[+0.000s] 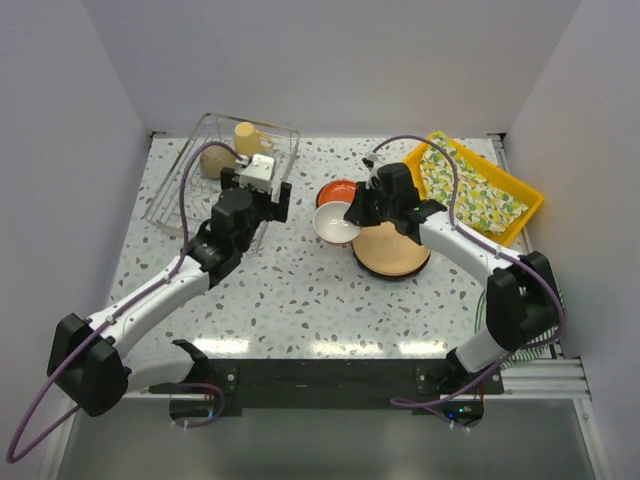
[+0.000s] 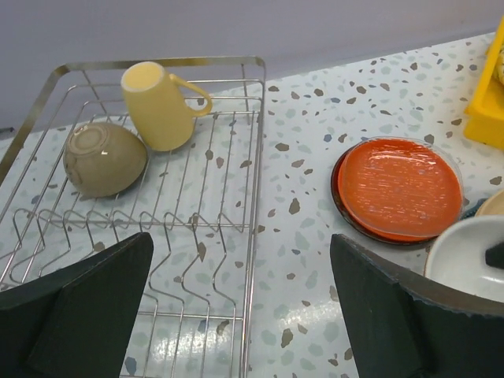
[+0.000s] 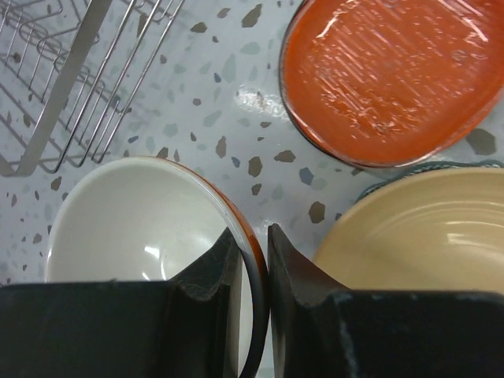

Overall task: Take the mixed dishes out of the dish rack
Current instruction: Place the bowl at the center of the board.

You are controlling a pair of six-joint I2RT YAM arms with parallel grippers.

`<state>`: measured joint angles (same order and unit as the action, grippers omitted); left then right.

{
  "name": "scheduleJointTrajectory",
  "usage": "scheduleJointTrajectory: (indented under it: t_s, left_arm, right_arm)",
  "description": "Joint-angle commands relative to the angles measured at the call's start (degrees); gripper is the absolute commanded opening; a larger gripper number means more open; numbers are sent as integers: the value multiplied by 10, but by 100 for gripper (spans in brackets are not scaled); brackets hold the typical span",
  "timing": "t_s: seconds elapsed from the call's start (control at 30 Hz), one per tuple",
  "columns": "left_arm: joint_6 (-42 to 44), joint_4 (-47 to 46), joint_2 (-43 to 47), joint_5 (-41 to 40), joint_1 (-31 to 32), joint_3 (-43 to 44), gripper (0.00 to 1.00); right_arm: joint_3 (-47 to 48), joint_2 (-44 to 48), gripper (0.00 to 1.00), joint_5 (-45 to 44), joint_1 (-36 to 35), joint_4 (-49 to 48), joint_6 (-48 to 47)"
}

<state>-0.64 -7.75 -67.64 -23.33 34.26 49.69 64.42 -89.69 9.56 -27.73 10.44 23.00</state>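
The wire dish rack (image 1: pixel 170 205) stands at the back left. In it are a cream mug (image 2: pixel 157 106) lying tilted and a tan bowl (image 2: pixel 104 157) turned bottom up. My left gripper (image 2: pixel 240 307) hovers open over the rack's right rim (image 2: pixel 256 157), holding nothing. My right gripper (image 3: pixel 253 260) is shut on the rim of a white bowl (image 3: pixel 134 220) with an orange-brown outside, held well above the table between the rack and the plates. An orange plate (image 3: pixel 386 75) lies on the table behind it. A cream-faced plate (image 3: pixel 425 236) lies to its right.
A yellow tray (image 1: pixel 522 200) with a lemon-print cloth sits at the back right. The cream-faced plate tops a small stack (image 1: pixel 392 250) with a dark rim. White walls close in the table on three sides.
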Motion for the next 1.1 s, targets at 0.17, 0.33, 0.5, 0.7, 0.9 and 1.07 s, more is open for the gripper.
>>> scheduleJointTrajectory:
  t_s: [0.17,0.33,0.5,0.7,0.9,1.07]
  left_arm:
    - [-124,125,6,3,-42,46,100]
    - [-145,166,-4,7,-53,64,100]
    - [-143,189,-7,4,-55,76,100]
    - [-142,197,-11,7,-57,83,100]
    - [-142,196,-21,14,-57,91,100]
    - [-141,196,-21,14,-57,94,100]
  right_arm:
    - [-58,-37,0,12,-52,-214,-35]
    - [-86,-66,0,18,-55,-252,-37]
    - [-107,-98,5,21,-61,-285,-42]
    - [-120,-116,13,12,-67,-297,-52]
    - [-119,-112,39,5,-73,-278,-68]
    - [-121,-92,49,-14,-74,-257,-77]
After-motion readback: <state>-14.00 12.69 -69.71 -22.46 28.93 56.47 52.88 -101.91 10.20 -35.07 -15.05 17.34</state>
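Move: The right hand already pinches the orange bowl by its rim; the open spot where the bowl is to be set lies about 6 cm back, 9 cm left and 15 cm below it. From that hand the orange plates lie about 7 cm ahead and 3 cm left, the beige plate 3 cm back and 8 cm right, both about 14 cm below. From the left hand the spot lies some 6 cm back, 15 cm right and 25 cm below. Leftward and down at first, then almost straight down, the right hand lowers the pinched bowl about 10 cm while shifting some 5 cm left, turning slightly counter-clockwise; once down, its fingers open about a third of their range and free the rim. The empty left hand, still wide open, drifts about 3 cm left and as far down at the rack, its fingers tipping downward. ##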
